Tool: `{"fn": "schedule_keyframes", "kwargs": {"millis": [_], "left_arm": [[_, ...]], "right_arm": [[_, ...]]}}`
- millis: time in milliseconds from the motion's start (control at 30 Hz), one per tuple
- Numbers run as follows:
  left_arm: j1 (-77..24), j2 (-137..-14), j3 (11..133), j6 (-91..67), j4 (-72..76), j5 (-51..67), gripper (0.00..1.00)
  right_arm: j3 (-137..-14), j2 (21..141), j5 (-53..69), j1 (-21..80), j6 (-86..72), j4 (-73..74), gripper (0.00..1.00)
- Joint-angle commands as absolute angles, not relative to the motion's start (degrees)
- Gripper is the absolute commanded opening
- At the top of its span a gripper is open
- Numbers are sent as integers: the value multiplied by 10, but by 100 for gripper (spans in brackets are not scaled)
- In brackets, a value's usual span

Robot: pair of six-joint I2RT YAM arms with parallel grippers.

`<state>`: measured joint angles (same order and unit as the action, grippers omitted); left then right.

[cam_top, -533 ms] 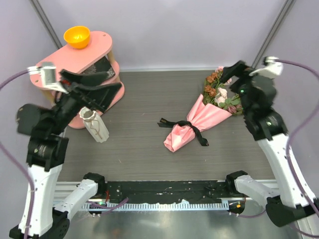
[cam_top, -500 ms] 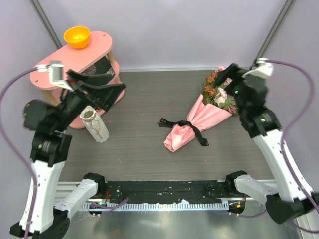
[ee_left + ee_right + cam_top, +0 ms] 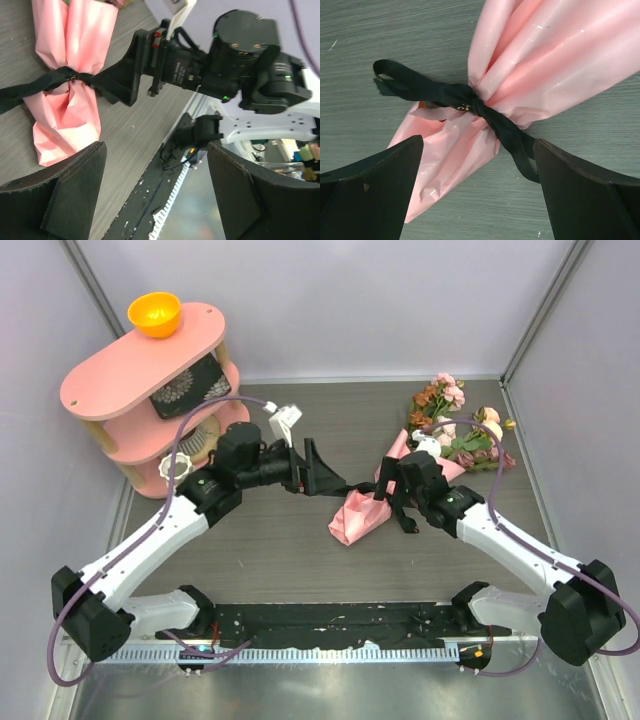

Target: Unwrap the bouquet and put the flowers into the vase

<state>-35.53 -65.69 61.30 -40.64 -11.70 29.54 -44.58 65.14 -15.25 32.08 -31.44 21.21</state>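
The bouquet lies on the table, its salmon-pink paper (image 3: 362, 516) tied at the neck by a black ribbon (image 3: 465, 102), and the flowers (image 3: 450, 428) fan out at the back right. My right gripper (image 3: 393, 495) hangs open just above the tied neck, the ribbon and paper (image 3: 450, 150) showing between its fingers (image 3: 370, 195). My left gripper (image 3: 326, 476) is open beside the ribbon's left tail and holds nothing. From the left wrist I see the paper (image 3: 70, 107) and the right gripper (image 3: 122, 75). The white vase (image 3: 172, 468) peeks out behind my left arm.
A pink three-tier shelf (image 3: 120, 375) stands at the back left with an orange bowl (image 3: 154, 313) on top and a dark patterned item (image 3: 190, 392) on its middle tier. A black rail (image 3: 330, 618) runs along the near edge. Walls close in on three sides.
Both arms have swung down from raised poses at the sides to the middle, and both grippers now flank the bouquet's tied neck. The bouquet has not moved.
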Motion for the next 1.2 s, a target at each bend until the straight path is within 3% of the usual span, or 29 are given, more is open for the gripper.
{"fn": "schedule_keyframes", "kwargs": {"millis": [0, 33, 67, 133, 467, 700, 767, 900, 933, 1067, 1167], "left_arm": [[-402, -695, 613, -358, -119, 237, 83], [-409, -716, 607, -358, -99, 238, 82], [-422, -729, 603, -353, -91, 234, 79], [-432, -767, 602, -348, -84, 218, 77], [-454, -957, 682, -286, -127, 163, 82], [-459, -1025, 711, -291, -116, 170, 72], [-459, -1035, 711, -291, -114, 167, 62], [-460, -1042, 700, -302, -122, 149, 42], [-460, -1041, 697, -304, -124, 152, 40], [-460, -1038, 694, -299, -124, 144, 38], [-459, -1035, 700, -289, -141, 123, 37]], "right_arm": [[-436, 642, -249, 321, -351, 200, 94], [-412, 636, -257, 312, -357, 197, 87], [-399, 634, -260, 309, -362, 190, 74], [-360, 623, -251, 291, -379, 159, 68], [-301, 613, -168, 269, -384, 131, 74], [-283, 633, -107, 269, -363, 113, 66], [-275, 634, -99, 269, -353, 92, 65], [-284, 635, -59, 269, -324, 73, 48], [-292, 635, -53, 269, -322, 76, 39], [-327, 607, -25, 270, -311, 94, 22], [-337, 557, -16, 270, -314, 85, 20]]}}
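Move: The folded lower end of the pink wrapper, just below the ribbon knot, lies about 4 cm ahead of the left hand, 7 cm right and 23 cm down; the knot is some 8 ahead and 12 right, the long ribbon end 8 ahead and 6 right, at about that depth. For the right hand, the short ribbon tail is roughly 3 cm back, 3 right and 9 below, with the knot 1 ahead and 3 left, about as low. The left fingers close on the pink wrapper's folds just below the knot, after dropping about 23 cm while easing right and a little forward, rolling some 30 degrees so the hand's left side rises. The right hand sinks about 8 cm, drawing back and going right, then comes back left, shutting on the short ribbon tail and rising a couple of centimetres at the end. ##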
